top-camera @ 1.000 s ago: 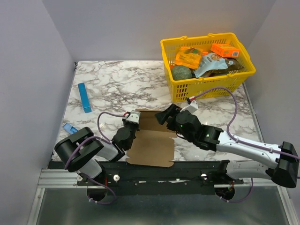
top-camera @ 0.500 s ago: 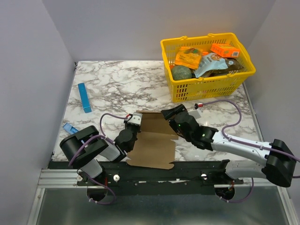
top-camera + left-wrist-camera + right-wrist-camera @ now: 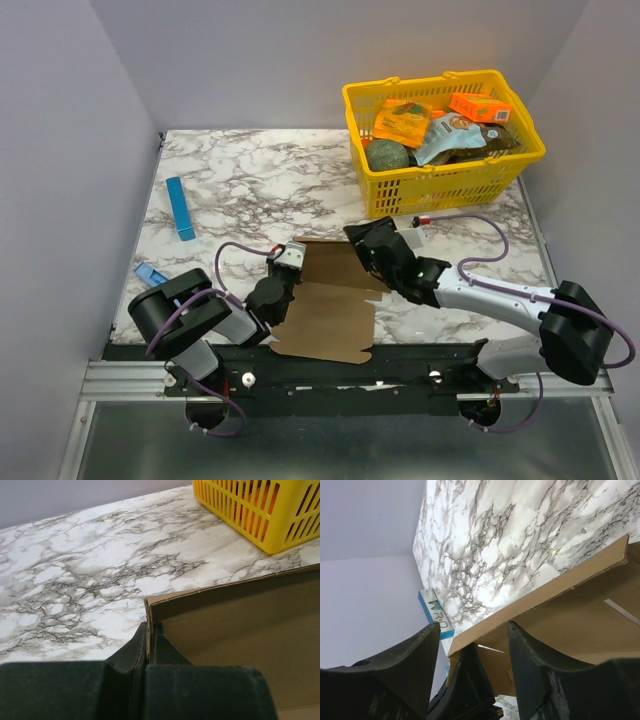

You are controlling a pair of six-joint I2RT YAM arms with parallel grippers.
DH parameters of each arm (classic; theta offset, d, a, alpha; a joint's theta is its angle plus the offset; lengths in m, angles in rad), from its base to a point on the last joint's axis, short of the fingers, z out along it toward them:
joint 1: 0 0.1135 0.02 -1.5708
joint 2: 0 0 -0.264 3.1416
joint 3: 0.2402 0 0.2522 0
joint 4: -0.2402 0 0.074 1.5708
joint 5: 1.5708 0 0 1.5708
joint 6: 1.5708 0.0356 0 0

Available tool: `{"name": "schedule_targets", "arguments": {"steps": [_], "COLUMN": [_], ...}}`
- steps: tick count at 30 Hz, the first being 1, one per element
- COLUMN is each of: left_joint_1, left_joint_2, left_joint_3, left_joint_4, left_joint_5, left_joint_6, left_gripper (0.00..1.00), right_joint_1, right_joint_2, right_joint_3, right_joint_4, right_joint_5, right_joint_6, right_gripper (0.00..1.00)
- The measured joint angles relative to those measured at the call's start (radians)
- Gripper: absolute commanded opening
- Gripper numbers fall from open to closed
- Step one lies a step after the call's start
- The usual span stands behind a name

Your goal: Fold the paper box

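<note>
The paper box (image 3: 330,320) is a brown cardboard sheet lying near the table's front edge, with its left and back flaps raised. My left gripper (image 3: 288,278) is shut on the top corner of the upright left flap; in the left wrist view the pads (image 3: 142,637) pinch the cardboard (image 3: 240,620) edge. My right gripper (image 3: 355,240) is at the box's back right. In the right wrist view it (image 3: 472,635) stands open astride the raised back edge (image 3: 570,610), one finger (image 3: 525,650) inside the box and the other outside.
A yellow basket (image 3: 440,185) of groceries stands at the back right, close behind the right arm, and also shows in the left wrist view (image 3: 260,510). A thin blue strip (image 3: 180,208) lies at the left. A small blue piece (image 3: 150,272) sits by the left arm.
My right gripper has moved over the box's back edge and its jaws have narrowed around it. The left gripper has kept its hold on the flap.
</note>
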Motion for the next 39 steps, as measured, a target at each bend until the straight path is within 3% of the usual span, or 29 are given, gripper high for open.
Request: {"name": "schedule_targets", "arguments": {"steps": [7,14,17,18,21,24,27,32,39], "left_joint_1": [-0.003,-0.013,-0.013,-0.013,-0.015,-0.017,-0.018,-0.017,0.061], "left_joint_2": [0.000,0.000,0.000,0.000,-0.004,-0.034,-0.106,-0.300,-0.564], "left_joint_3": [0.000,0.000,0.000,0.000,-0.003,-0.008,-0.009,0.002,0.014], "left_joint_4": [0.003,0.004,0.004,0.004,-0.008,-0.035,-0.052,-0.117,-0.435], "left_joint_5": [-0.001,-0.002,-0.001,-0.001,0.003,0.012,0.048,0.153,0.393], "left_joint_6": [0.008,0.020,0.024,0.027,0.041,0.055,0.051,0.004,-0.119], "left_gripper": [0.00,0.00,0.20,0.39,0.61,0.81,0.94,0.99,0.99], "right_joint_1": [-0.005,-0.010,-0.013,-0.014,-0.020,-0.027,-0.027,-0.028,-0.046], "right_joint_2": [0.080,0.107,0.107,0.107,0.106,0.101,0.089,0.050,0.024], "right_joint_3": [0.012,0.013,0.014,0.014,0.014,0.014,0.014,-0.019,-0.213], "right_joint_4": [0.003,0.003,0.006,0.006,0.019,0.028,0.029,0.103,0.465], "right_joint_5": [-0.040,-0.057,-0.060,-0.061,-0.058,-0.051,-0.043,-0.019,-0.009], "right_joint_6": [0.055,0.083,0.093,0.097,0.113,0.114,0.111,0.072,-0.088], "right_gripper": [0.54,0.28,0.14,0.11,0.01,0.01,0.01,0.01,0.01]}}
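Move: The carton's far wall rim runs sideways under the right gripper's open fingers; its middle lies about 1 cm ahead, 4 cm left and 3 cm below that hand. The near panel lies some 16 cm back of the right hand, 8 cm left and 13 cm down; the yellow basket stands roughly 20 cm ahead and 17 cm right, 6 cm lower. The left fingers already pinch the wall's far-left corner, the rim's middle being about 9 cm to their right, straight across and level. The far wall's rim is taken over by the right hand, which sinks about 3 cm with a slight drift left, shuts its fingers to pinch the edge, then rises most of the way back. The left hand holds the far-left corner at first, then opens wide, comes free and climbs about 9 cm, drawing back and to the right while turning clockwise some 20 degrees. ##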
